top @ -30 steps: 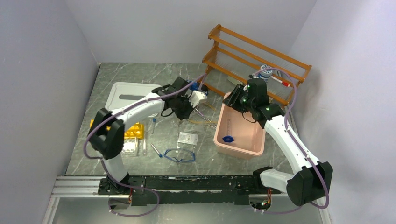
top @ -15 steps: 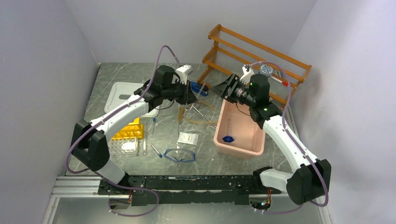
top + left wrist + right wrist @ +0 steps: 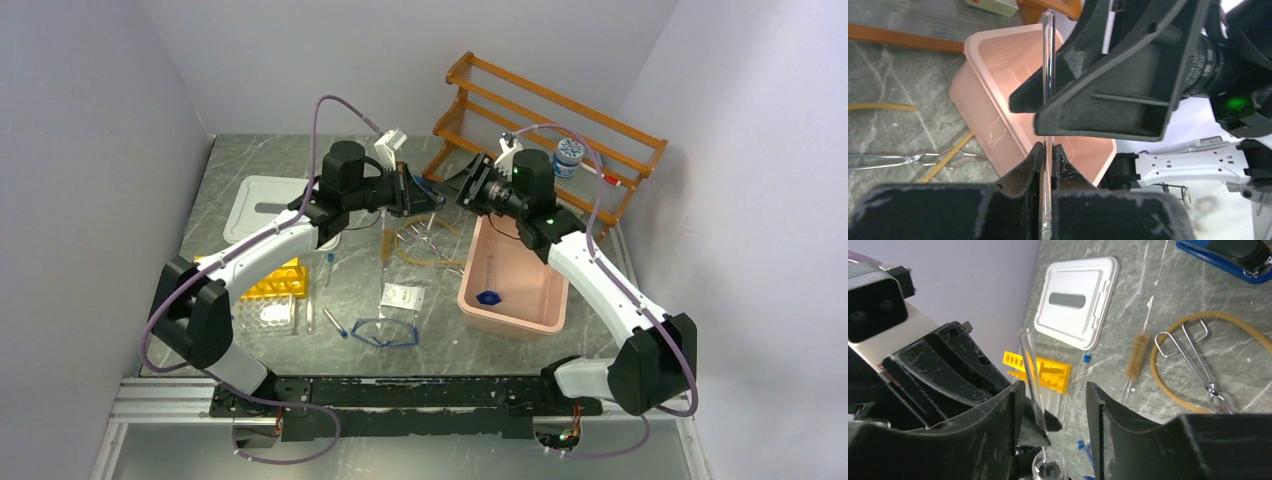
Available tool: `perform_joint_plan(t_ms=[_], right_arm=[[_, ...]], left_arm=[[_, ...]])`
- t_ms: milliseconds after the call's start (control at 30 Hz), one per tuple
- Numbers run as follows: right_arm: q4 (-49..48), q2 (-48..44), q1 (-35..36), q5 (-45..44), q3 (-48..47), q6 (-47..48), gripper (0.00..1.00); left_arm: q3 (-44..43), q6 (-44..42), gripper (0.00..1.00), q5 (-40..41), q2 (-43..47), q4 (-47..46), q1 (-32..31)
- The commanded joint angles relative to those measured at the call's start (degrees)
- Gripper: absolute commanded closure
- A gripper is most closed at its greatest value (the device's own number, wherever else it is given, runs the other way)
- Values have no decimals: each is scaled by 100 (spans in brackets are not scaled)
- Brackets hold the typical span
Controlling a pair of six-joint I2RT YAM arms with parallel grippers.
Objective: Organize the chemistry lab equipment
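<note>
My left gripper [image 3: 1048,150] is shut on a thin clear glass tube [image 3: 1048,60] and holds it in the air above the table's middle. The right gripper [image 3: 1054,390] faces it, open, with the tube [image 3: 1029,365] between its jaws, close to one of them. In the top view the left gripper [image 3: 408,190] and the right gripper [image 3: 462,188] meet nose to nose. On the table lie the tan tubing [image 3: 425,255], a white packet [image 3: 402,296], blue-framed goggles [image 3: 385,333] and blue-capped tubes [image 3: 334,322]. A clear measuring cylinder with a blue base lies in the pink bin [image 3: 470,270].
A wooden rack [image 3: 550,120] with a blue-capped bottle [image 3: 569,152] stands at the back right. A white lid [image 3: 270,200] and a yellow tube rack [image 3: 275,282] are on the left. A blue stapler [image 3: 1228,255], a brush [image 3: 1137,357] and wire tongs [image 3: 1198,367] lie near the tubing.
The left arm rose off the table with the glass tube and swung right. My right gripper left the pink bin, turned toward the left gripper and closed in around the tube's end.
</note>
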State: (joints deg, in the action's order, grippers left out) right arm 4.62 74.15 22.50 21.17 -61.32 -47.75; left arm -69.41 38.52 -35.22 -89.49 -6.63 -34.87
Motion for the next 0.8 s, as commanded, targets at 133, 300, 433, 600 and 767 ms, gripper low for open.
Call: perform_joint_plan(t_ms=[133, 300, 433, 600, 767], right_arm=[[-130, 121, 88, -18, -88, -185, 72], [-93, 96, 89, 53, -111, -278, 98], [503, 159, -18, -14, -497, 72, 100], [1667, 55, -520, 96, -1090, 781, 100], [3206, -58, -1223, -420, -1342, 1666, 100]], left_arm=[[246, 311, 95, -466, 165, -737, -20], [305, 259, 72, -329, 270, -715, -20], [182, -228, 25, 59, 501, -291, 23], [-486, -1698, 3, 328, 625, 1120, 290], [-1127, -2767, 9, 940, 589, 2407, 630]])
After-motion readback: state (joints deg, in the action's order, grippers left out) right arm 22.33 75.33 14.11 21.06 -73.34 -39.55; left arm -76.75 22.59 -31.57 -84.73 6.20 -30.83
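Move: The flask neck stands upright between the right hand's still-open fingers, within about 1 cm ahead and 1 cm left of their midpoint; the left hand's shut fingers already hold that neck, centred at its hand point. From the right hand, the pink box lies roughly 15 cm right, 4 cm back and 20 cm lower. The tongs lie some 25 cm below, 4 cm ahead and 2 cm left; the blue stapler, also 25 cm down, about 16 cm ahead and 4 cm left. The flask changes hands in mid-air: the left holds nearly still while the right eases about 1 cm left and shuts its fingers on the neck above the left's. Then the left opens wide and backs off left, up and forward, tilting roughly 15 degrees, as the right carries the flask about 7 cm to the right towards the box, rising slightly. ##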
